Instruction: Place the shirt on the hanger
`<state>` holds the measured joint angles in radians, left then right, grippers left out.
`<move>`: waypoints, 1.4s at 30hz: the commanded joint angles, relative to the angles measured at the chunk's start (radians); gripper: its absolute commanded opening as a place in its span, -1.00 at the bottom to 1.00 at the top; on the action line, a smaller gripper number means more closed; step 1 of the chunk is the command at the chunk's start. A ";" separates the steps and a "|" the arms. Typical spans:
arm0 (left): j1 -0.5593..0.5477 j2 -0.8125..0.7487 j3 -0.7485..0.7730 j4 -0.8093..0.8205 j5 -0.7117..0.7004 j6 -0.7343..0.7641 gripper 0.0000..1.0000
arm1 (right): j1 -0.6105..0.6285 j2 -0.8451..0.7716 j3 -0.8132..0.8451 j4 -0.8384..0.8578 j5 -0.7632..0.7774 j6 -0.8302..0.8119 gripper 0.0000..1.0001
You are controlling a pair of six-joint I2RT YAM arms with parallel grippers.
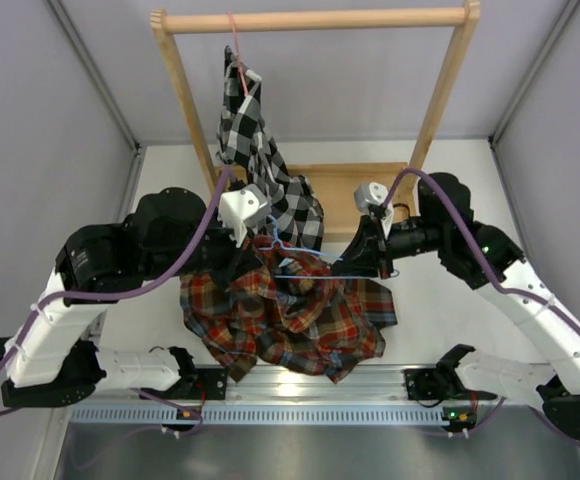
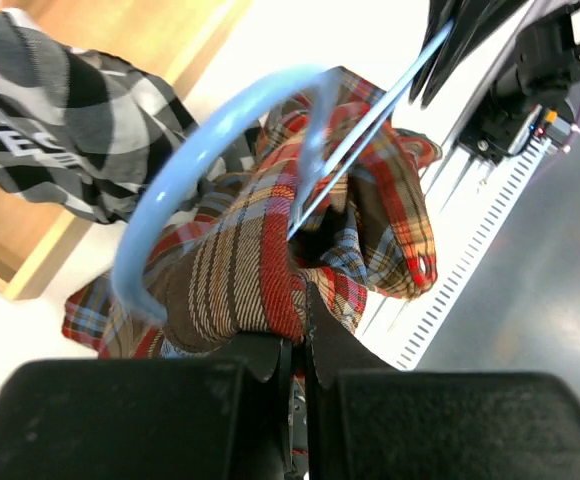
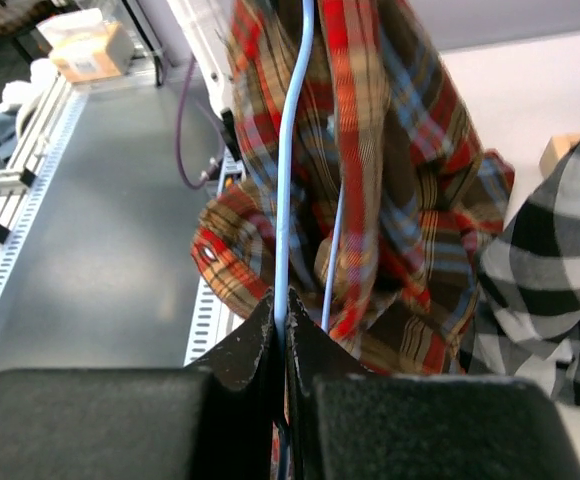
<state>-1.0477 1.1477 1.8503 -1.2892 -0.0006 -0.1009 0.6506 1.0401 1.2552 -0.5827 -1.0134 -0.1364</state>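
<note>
The red, orange and blue plaid shirt (image 1: 288, 315) hangs bunched between my two arms above the table's front edge. My left gripper (image 1: 246, 258) is shut on a fold of it; the left wrist view shows the fabric (image 2: 240, 270) pinched in the jaws. The light-blue wire hanger (image 1: 305, 262) runs into the shirt; its hook (image 2: 185, 150) curves just ahead of the left gripper (image 2: 298, 335). My right gripper (image 1: 378, 262) is shut on the hanger's wire (image 3: 288, 170), which passes between the jaws (image 3: 281, 318) into the shirt (image 3: 390, 190).
A black-and-white checked shirt (image 1: 262, 160) hangs on a pink-red hanger (image 1: 236, 50) from the wooden rack (image 1: 315, 20) at the back. The rack's wooden base (image 1: 355, 190) lies behind the grippers. A slotted metal rail (image 1: 300, 408) runs along the front.
</note>
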 commanded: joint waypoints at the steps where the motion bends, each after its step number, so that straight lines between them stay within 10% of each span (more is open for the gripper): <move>1: 0.000 -0.029 0.055 0.018 -0.073 0.017 -1.00 | 0.047 -0.008 -0.081 0.217 0.091 0.063 -1.00; 11: 0.000 0.006 -0.020 0.014 -0.154 -0.013 -1.00 | 0.132 -0.139 -0.326 0.699 0.325 0.414 -1.00; 31: 0.000 0.027 -0.017 0.013 -0.006 0.015 -1.00 | 0.293 -0.049 -0.378 0.891 0.282 0.460 -1.00; 42: 0.000 0.010 -0.028 0.002 -0.213 -0.042 -0.86 | 0.319 -0.158 -0.517 1.049 0.463 0.515 -1.00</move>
<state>-1.0470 1.1656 1.8118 -1.3094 -0.1478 -0.1192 0.9398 0.9218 0.7708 0.2611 -0.6029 0.3477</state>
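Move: The hanger is gripped by its right end in the right hand, and the plaid shirt's collar opening lies about 15 cm to that hand's left, level fore and aft and some 3 cm higher. From the left hand, which already pinches the collar edge, the opening is about 2 cm ahead and 2 cm right; the hanger's hook is roughly 4 cm ahead, 3 cm right and 5 cm above. The black-and-white shirt hangs about 16 cm ahead of the left hand, 5 cm right and 5 cm lower. The hanger is pushed free end first into the collar opening by the right hand, which keeps its grip, dips about 5 cm, comes back up and then carries on left, finishing some 6 cm nearer the left hand and slightly lower, with its fingertips tilted up about 15 degrees. The left hand keeps holding the collar edge, easing about 2 cm forward and 2 cm down, its grip slackening slightly at the end. ##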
